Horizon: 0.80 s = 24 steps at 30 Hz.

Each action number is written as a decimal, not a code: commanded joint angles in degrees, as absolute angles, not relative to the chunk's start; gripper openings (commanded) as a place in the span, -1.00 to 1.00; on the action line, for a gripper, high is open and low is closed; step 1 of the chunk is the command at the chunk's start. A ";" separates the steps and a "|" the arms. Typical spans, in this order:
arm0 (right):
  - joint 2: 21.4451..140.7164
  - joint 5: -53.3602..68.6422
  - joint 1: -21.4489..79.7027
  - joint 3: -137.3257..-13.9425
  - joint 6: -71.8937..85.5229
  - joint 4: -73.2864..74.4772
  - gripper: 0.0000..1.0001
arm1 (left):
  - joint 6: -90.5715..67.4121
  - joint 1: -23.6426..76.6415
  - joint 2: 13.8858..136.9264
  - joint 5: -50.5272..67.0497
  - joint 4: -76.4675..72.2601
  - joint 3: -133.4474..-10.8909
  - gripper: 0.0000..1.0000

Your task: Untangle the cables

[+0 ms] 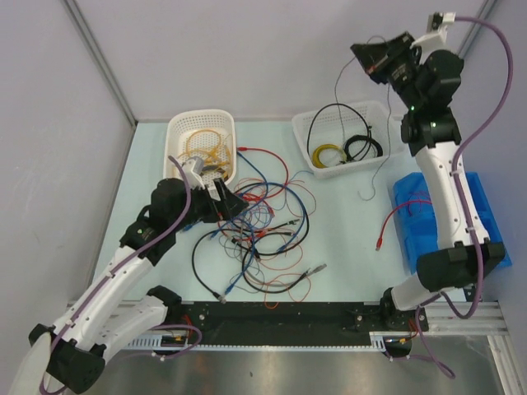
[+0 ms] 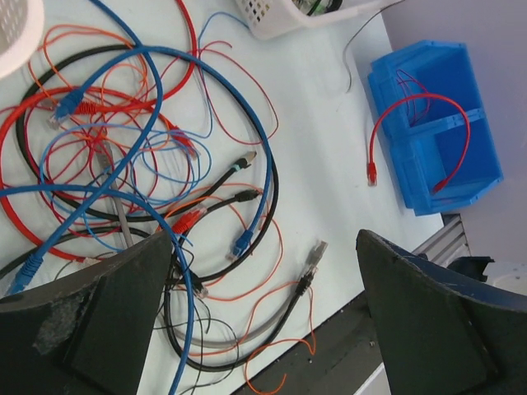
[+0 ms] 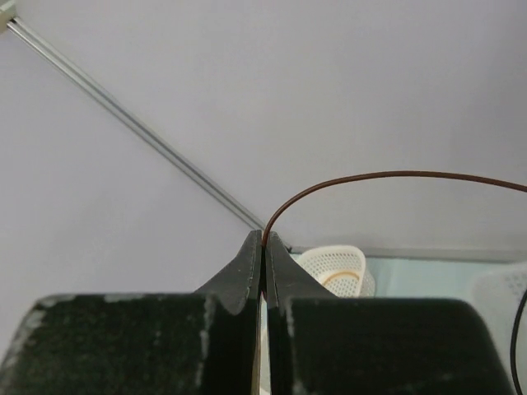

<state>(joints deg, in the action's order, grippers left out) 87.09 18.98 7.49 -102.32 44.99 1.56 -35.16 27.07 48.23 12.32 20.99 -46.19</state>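
Note:
The cables (image 1: 262,230) lie in a tangled heap of red, blue, orange and black wires on the pale table, and fill the upper left of the left wrist view (image 2: 140,156). My left gripper (image 1: 221,202) hovers over the heap's left side, open wide (image 2: 263,329), with nothing between its fingers (image 2: 82,329). My right gripper (image 1: 366,59) is raised high at the back right, shut (image 3: 264,240) on a thin dark wire (image 3: 346,180). That wire (image 1: 337,86) arcs down toward the right white basket (image 1: 306,132).
A white basket (image 1: 174,136) behind the left gripper holds yellow-orange cable. The right basket holds a yellow coil (image 1: 327,155) and a black coil (image 1: 362,148). A blue bin (image 1: 486,222) at the right has a red cable (image 2: 416,103) draped over its edge.

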 commanded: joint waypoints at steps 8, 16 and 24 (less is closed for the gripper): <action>105.28 21.27 4.40 -138.15 47.54 8.36 -1.00 | -37.00 26.72 45.18 15.29 18.54 -39.73 0.99; 114.17 22.06 1.06 -146.69 60.01 -5.52 -1.00 | -39.02 26.72 45.26 17.31 16.26 -35.86 0.99; 120.23 21.18 0.44 -146.43 61.70 -16.61 -1.00 | -39.55 26.72 47.20 18.19 14.06 -34.28 0.99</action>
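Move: The right hand, holding the thin dark cable high up, has the right white basket about 15 cm ahead, 6 cm to its right and some 48 cm below; inside, the yellow coil is 10 cm ahead of the hand and level sideways, the black coil 13 cm ahead and 11 cm right. The open left hand has the tangle's middle 2 cm ahead, 7 cm right and 21 cm below, with the grey plug 8 cm back and 21 cm right. The right hand keeps its shut grip on the thin dark cable and carries it up and forward, about 10 cm each way and a little to the right, rising first and then running level outward while the fingers tip further up and roll by some 20 degrees in all. Meanwhile the left hand, fingers still wide open, sinks about 7 cm towards the tangle and draws slightly back, tipping its fingers a little further down, without reaching the cables. ##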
